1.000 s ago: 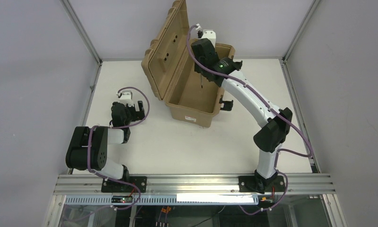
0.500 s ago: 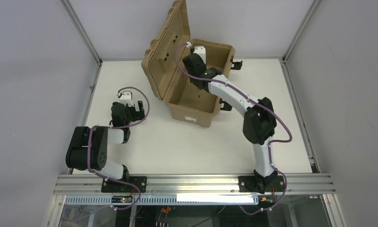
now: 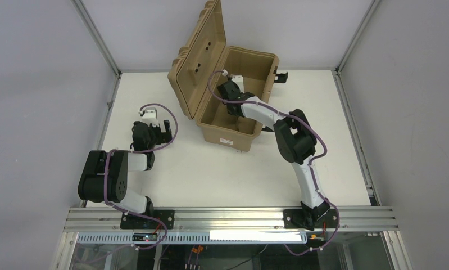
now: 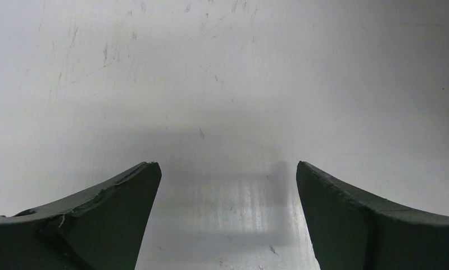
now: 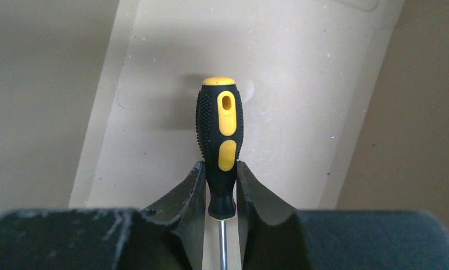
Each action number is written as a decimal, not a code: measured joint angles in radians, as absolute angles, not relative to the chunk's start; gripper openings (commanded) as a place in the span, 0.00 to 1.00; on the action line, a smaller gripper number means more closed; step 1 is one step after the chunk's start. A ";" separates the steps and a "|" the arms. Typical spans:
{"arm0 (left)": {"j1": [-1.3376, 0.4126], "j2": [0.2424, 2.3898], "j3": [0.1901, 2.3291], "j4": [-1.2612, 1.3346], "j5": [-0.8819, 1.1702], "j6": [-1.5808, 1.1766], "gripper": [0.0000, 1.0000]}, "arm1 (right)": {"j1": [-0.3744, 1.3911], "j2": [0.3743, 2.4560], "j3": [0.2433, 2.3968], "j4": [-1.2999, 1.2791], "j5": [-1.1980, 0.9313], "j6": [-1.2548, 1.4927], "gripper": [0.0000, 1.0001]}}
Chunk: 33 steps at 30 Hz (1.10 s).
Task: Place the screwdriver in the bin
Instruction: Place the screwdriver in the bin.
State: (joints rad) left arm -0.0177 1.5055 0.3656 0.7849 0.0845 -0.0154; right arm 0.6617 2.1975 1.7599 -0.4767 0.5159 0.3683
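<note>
The bin (image 3: pixel 231 136) is a tan hard case at the table's back centre, its ribbed lid standing open on the left. My right gripper (image 3: pixel 235 107) reaches down inside it. In the right wrist view this gripper (image 5: pixel 220 169) is shut on the screwdriver (image 5: pixel 220 135) by the lower part of its yellow and black handle, the handle end pointing at the bin's back, the metal shaft running out past the fingers towards the front. The screwdriver is hidden in the top view. My left gripper (image 3: pixel 159 131) is open and empty over the white table (image 4: pixel 222 84), far left of the bin.
The open lid (image 3: pixel 202 56) rises beside my right wrist. Black latches (image 3: pixel 280 76) stick out from the bin's right side, and a red-white label (image 3: pixel 226 141) is on its front. Grey walls enclose the table on three sides.
My right gripper has moved from above the bin's back rim forward and down into the bin, with the screwdriver in it. The right elbow has folded inward. The left arm has not moved.
</note>
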 measured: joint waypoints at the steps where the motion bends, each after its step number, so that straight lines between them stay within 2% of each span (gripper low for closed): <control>1: -0.018 1.505 0.366 0.785 0.084 -0.015 0.99 | 0.661 2.203 1.756 -0.473 0.511 0.373 0.02; 7: -0.018 1.505 0.366 0.785 0.084 -0.015 0.99 | 0.661 2.230 1.736 -0.466 0.484 0.395 0.16; 12: -0.018 1.505 0.366 0.785 0.084 -0.015 0.99 | 0.657 2.237 1.733 -0.464 0.466 0.406 0.52; 17: -0.018 1.505 0.366 0.785 0.084 -0.015 0.99 | 0.656 2.237 1.733 -0.460 0.454 0.408 0.74; 19: -0.018 1.505 0.366 0.785 0.084 -0.015 0.99 | 0.656 2.237 1.733 -0.460 0.449 0.407 0.93; 20: -0.018 1.505 0.366 0.785 0.084 -0.015 0.99 | 0.656 2.237 1.733 -0.461 0.442 0.400 0.99; 33: -0.018 1.505 0.366 0.785 0.084 -0.015 0.99 | 0.656 2.200 1.769 -0.525 0.429 0.395 0.99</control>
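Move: The right hand is already inside the open bin, pinching the screwdriver by the narrow end of its handle, shaft trailing back. The middle of the bin floor lies about 7 cm ahead, a centimetre right and some 5 cm below. The raised lid is roughly 13 cm ahead, 13 cm left and 20 cm higher; the near latch, about 5 cm back and 12 cm right, 10 cm up. For the left hand, the bin floor is some 33 cm right, 13 cm ahead, slightly below. Down, slowing, goes the right hand for the last 3 cm or so, easing back slightly, to set the screwdriver on the bin floor. Staying nearly in place there, it spreads its fingers fully and lets go of the handle, then starts straight back up by about 2.5 cm with the fingers wide. ##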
